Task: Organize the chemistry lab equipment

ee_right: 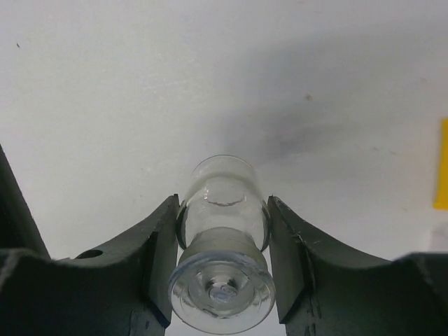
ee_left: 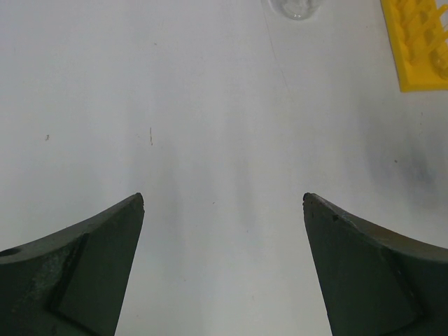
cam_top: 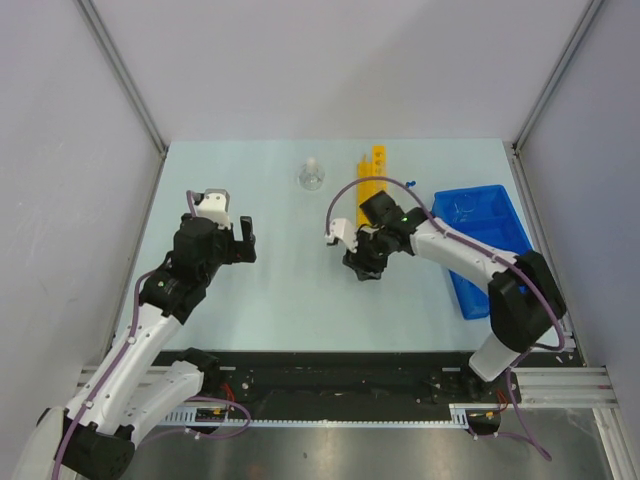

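A small clear beaker (ee_right: 222, 231) is held above the pale table between the fingers of my right gripper (ee_right: 222, 201), and both pads press against its glass wall. In the top view the right gripper (cam_top: 362, 268) is low over the table's middle and hides the beaker. My left gripper (cam_top: 247, 240) hovers at the left with its jaws wide apart; the left wrist view shows the left gripper (ee_left: 224, 199) with only bare table between its fingers. A small clear flask (cam_top: 311, 175) with a white stopper stands at the back, and the yellow tube rack (cam_top: 372, 170) is to its right.
The blue compartmented bin (cam_top: 485, 240) lies at the right edge of the table, beside the right arm. The flask's base (ee_left: 294, 7) and a corner of the yellow rack (ee_left: 420, 42) show ahead of the left gripper. Grey walls enclose the table on three sides.
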### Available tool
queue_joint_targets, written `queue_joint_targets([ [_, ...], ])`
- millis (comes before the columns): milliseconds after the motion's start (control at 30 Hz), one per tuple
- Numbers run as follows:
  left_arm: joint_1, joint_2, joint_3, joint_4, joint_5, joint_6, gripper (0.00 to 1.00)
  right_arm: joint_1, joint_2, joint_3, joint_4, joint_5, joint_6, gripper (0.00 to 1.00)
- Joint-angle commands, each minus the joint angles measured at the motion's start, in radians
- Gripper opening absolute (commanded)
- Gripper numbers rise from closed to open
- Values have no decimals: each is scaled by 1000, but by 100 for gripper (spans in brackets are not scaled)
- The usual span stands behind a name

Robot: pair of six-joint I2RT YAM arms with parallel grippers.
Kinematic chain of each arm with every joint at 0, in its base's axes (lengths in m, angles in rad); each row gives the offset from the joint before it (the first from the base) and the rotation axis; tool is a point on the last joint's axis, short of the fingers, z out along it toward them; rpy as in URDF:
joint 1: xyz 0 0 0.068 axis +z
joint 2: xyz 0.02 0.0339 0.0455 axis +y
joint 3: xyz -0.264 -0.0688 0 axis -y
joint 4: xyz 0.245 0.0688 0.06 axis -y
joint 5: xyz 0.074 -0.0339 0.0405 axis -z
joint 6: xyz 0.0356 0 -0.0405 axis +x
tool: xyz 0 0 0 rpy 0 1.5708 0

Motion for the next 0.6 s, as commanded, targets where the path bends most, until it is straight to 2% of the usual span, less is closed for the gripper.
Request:
queue_joint_targets([
  [0,5,-15,-4,27,-1,34,100,-113,-125,82,-85,-81,3,13],
  [267,7,-6,-4,28,8,34,100,-409,-247,139,-156,-118,24,14],
  [400,7,-6,-4,27,7,34,100,-605,-254,199,-160,-127,49,15],
  [567,5,-3,-4,27,7,34,100,-762,-214,216,-136,-95,98,16],
])
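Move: The blue bin, where the glass vessel already in the right fingers is being taken, has its middle about 28 cm right of that hand, 8 ahead and 5 below. Another clear glass sits in its far-left compartment, 25 right and 17 ahead of the hand. The yellow rack lies 22 ahead and 3 right, the clear rack 19 ahead and 11 right. From the idle left hand the bin is some 52 cm right, 8 ahead, 19 below. The glass vessel, already off the table, stays pinched in the right fingers while that arm sweeps it quickly about 20 cm to the right towards the blue bin, rising some 12 cm and reaching 10 cm forward on the way. The wrist swings clockwise by nearly 40 degrees, and the grip doesn't change. ##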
